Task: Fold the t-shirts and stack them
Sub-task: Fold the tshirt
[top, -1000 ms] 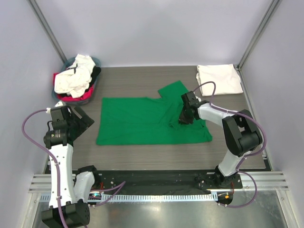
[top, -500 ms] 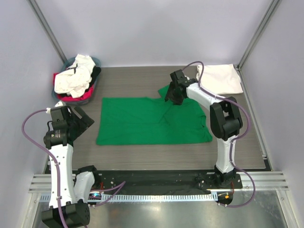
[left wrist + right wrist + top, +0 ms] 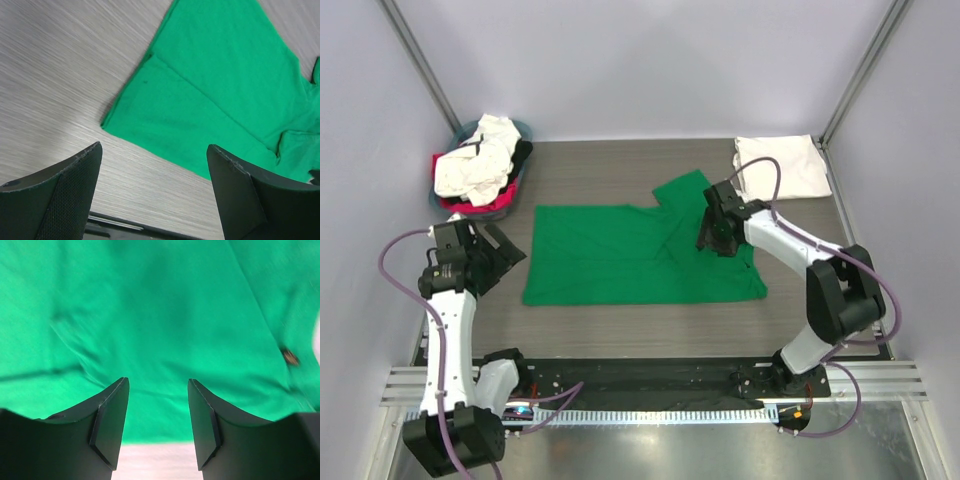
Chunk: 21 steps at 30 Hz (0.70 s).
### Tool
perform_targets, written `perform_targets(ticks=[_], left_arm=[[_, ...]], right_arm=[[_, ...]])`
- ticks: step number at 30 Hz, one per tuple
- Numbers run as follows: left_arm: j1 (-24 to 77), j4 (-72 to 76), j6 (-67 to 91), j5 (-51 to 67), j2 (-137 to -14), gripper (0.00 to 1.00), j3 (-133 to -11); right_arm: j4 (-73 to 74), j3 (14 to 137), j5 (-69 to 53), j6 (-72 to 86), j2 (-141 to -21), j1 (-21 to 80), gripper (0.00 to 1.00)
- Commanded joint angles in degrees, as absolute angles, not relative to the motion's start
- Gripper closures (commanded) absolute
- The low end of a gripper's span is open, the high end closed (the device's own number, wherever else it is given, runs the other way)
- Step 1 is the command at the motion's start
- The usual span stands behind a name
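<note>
A bright green t-shirt (image 3: 630,255) lies spread flat on the middle of the table, one sleeve pointing to the back. My right gripper (image 3: 713,230) hovers over its right part. In the right wrist view its fingers stand open (image 3: 157,382) above green cloth (image 3: 165,305) with nothing between them. My left gripper (image 3: 495,250) is wide open left of the shirt. The left wrist view shows that gripper (image 3: 154,147) over bare table, with the green shirt's corner (image 3: 225,85) ahead. A folded white t-shirt (image 3: 782,167) rests at the back right.
A round grey-blue basket (image 3: 466,128) at the back left holds crumpled white (image 3: 475,165), pink-red (image 3: 490,205) and black (image 3: 523,152) shirts. Grey walls close the table on three sides. A black strip and metal rail run along the near edge.
My right gripper has opened; it swung back to the sleeve, then returned over the shirt's right part. The left gripper has shifted slightly to the right.
</note>
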<state>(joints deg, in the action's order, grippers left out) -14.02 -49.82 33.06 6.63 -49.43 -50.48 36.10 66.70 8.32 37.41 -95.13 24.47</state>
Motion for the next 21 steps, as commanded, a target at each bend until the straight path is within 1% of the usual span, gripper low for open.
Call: perform_targets(ticks=[1,4,5,8,9,14,18,21], left_arm=[[-12.8,-44.6,35.1,11.3,-53.9,0.14,-48.9],[-8.1,-41.6,38.0,10.8,-57.5,0.14,-47.6],[-4.9,-40.5,38.8,9.9,-59.7,0.14,-46.7],[-0.6,-35.8,41.9,8.0,-65.0,0.14,-43.8],[1.2,-34.4,42.6,7.7,-66.3,0.14,-42.8],[1.7,-25.0,46.0,7.1,-73.7,0.17,-37.5],[1.6,-25.7,48.1,0.9,-78.0,0.18,-36.5],[1.6,-26.7,50.9,-2.1,-76.9,0.18,-34.6]], right_arm=[[33.1,60.2,7.9,36.8,-89.0,22.8,0.44],[31.1,54.0,4.8,37.0,-86.8,20.4,0.44],[30.8,51.3,4.2,37.2,-85.4,19.8,0.44],[28.9,46.4,1.4,37.0,-82.7,16.2,0.44],[28.3,45.4,-1.2,36.9,-82.4,15.1,0.44],[27.9,40.6,-3.7,34.7,-81.3,9.0,0.44],[28.7,37.4,-3.5,35.0,-80.4,4.8,0.44],[29.1,35.2,-3.5,36.1,-80.0,4.1,0.43]])
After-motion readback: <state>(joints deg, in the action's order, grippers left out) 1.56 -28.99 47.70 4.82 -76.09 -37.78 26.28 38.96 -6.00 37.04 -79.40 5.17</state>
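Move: The folded green t-shirt's near-left corner is about 2 cm behind the left hand, 2 cm to its right and 16 cm below; the shirt's far-left corner is about 20 cm ahead and 5 cm right. The near-right corner lies some 10 cm behind the right hand, 13 cm to its right and 7 cm below; the size tag is about 3 cm back and 10 cm right. Down some 14 cm and about 7 cm to the right goes the left hand, wide open and tipping to point more steeply down, until its fingertips straddle the cloth by the near-left corner. The right hand comes back, right and down to the near-right corner, then slides right a little more with its tips on the cloth, half open, turning about 15 degrees clockwise. ##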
